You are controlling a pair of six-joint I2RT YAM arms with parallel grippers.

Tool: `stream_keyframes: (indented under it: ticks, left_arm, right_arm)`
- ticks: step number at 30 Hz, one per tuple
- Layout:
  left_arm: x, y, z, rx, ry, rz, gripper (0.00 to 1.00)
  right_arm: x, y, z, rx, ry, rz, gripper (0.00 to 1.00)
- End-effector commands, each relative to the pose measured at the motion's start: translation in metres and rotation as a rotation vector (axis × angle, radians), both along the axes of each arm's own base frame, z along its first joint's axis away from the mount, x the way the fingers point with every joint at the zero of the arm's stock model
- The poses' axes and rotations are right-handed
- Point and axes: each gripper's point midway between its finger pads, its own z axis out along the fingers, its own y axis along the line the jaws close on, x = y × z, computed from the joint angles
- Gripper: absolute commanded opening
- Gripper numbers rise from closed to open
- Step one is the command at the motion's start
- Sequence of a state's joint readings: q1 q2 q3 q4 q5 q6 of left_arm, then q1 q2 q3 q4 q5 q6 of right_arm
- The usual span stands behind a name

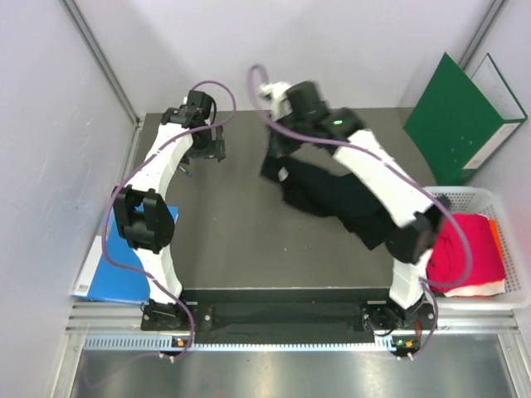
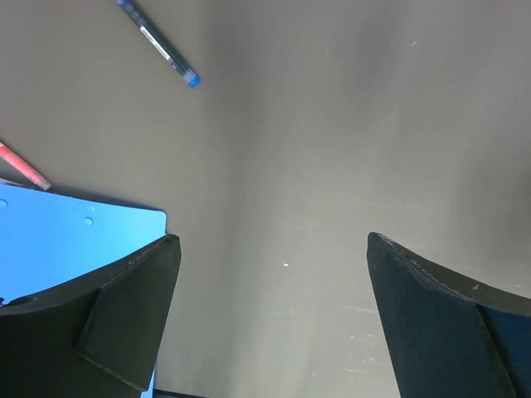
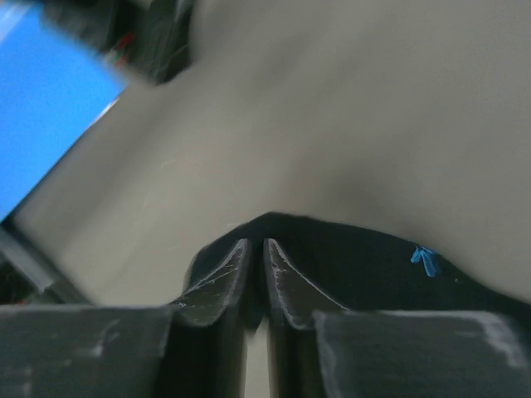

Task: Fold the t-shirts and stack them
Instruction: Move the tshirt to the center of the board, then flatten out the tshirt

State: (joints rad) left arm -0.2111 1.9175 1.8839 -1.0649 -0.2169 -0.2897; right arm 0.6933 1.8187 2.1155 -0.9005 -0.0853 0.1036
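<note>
The black t-shirt (image 1: 336,199) lies bunched on the grey table (image 1: 232,232), partly under my right arm. My right gripper (image 1: 278,166) is at the shirt's far-left end. In the right wrist view its jaws (image 3: 257,245) stand almost together with a fold of the black t-shirt (image 3: 357,257) pinched between them. The magenta-red t-shirt (image 1: 469,249) lies folded in the white basket (image 1: 506,207) on the right, over white cloth (image 1: 474,288) and next to orange cloth (image 1: 495,234). My left gripper (image 1: 211,149) hovers at the far left, wide open (image 2: 270,249) over bare table.
A green folder (image 1: 456,112) leans at the back right. A blue folder (image 1: 112,265) lies at the left edge, its corner (image 2: 66,240) under my left fingers. A blue pen (image 2: 158,43) and a red pen (image 2: 21,166) lie on the table near it.
</note>
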Motion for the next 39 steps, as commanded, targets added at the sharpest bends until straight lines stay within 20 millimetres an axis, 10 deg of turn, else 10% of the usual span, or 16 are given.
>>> stream_keyframes:
  ticks: [1,4,10,20,29,33,37,39]
  left_arm:
    - [-0.005,-0.001,0.019,-0.033,-0.070,0.029,0.98]
    - [-0.011,-0.001,0.016,-0.036,-0.062,0.028,0.98]
    - [-0.020,-0.047,0.013,-0.225,-0.086,-0.093,0.98]
    - [-0.051,-0.123,-0.057,-0.289,0.107,-0.228,0.98]
    - [-0.055,-0.138,-0.107,-0.228,0.209,-0.265,0.91]
    - [-0.054,-0.137,-0.119,-0.206,0.224,-0.272,0.72]
    - [-0.048,-0.133,-0.116,-0.177,0.214,-0.253,0.00]
    - [-0.037,-0.128,-0.096,-0.151,0.159,-0.233,0.00]
  right_arm:
    - [-0.058,0.073,0.034,0.176,0.039,0.314,0.53]
    - [-0.055,0.071,0.049,0.250,-0.002,0.266,0.99]
    - [-0.020,-0.004,0.041,0.248,-0.040,0.014,1.00]
    - [-0.001,-0.142,-0.096,-0.132,0.249,-0.369,1.00]
    - [-0.003,-0.190,-0.135,-0.112,0.339,-0.489,1.00]
    - [-0.001,-0.198,-0.131,-0.110,0.328,-0.495,1.00]
    - [-0.003,-0.205,-0.134,-0.120,0.332,-0.505,1.00]
    - [-0.005,-0.212,-0.141,-0.133,0.350,-0.530,1.00]
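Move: The right hand still holds the t-shirt's leading end, with the board centre about 29 cm below and 2 cm to its left; the basket is roughly 50 cm right, 11 cm back and 26 cm lower. From the open left hand, that t-shirt end hangs some 24 cm right, 7 cm back and 12 cm higher; on the table 13 cm below, the dark pen lies 5 cm left and 3 cm ahead, the blue binder 18 cm left and 20 cm back. Right hand swings left, releases the t-shirt, retreats 27 cm right; left reaches 13 cm right, down, pinching it. ##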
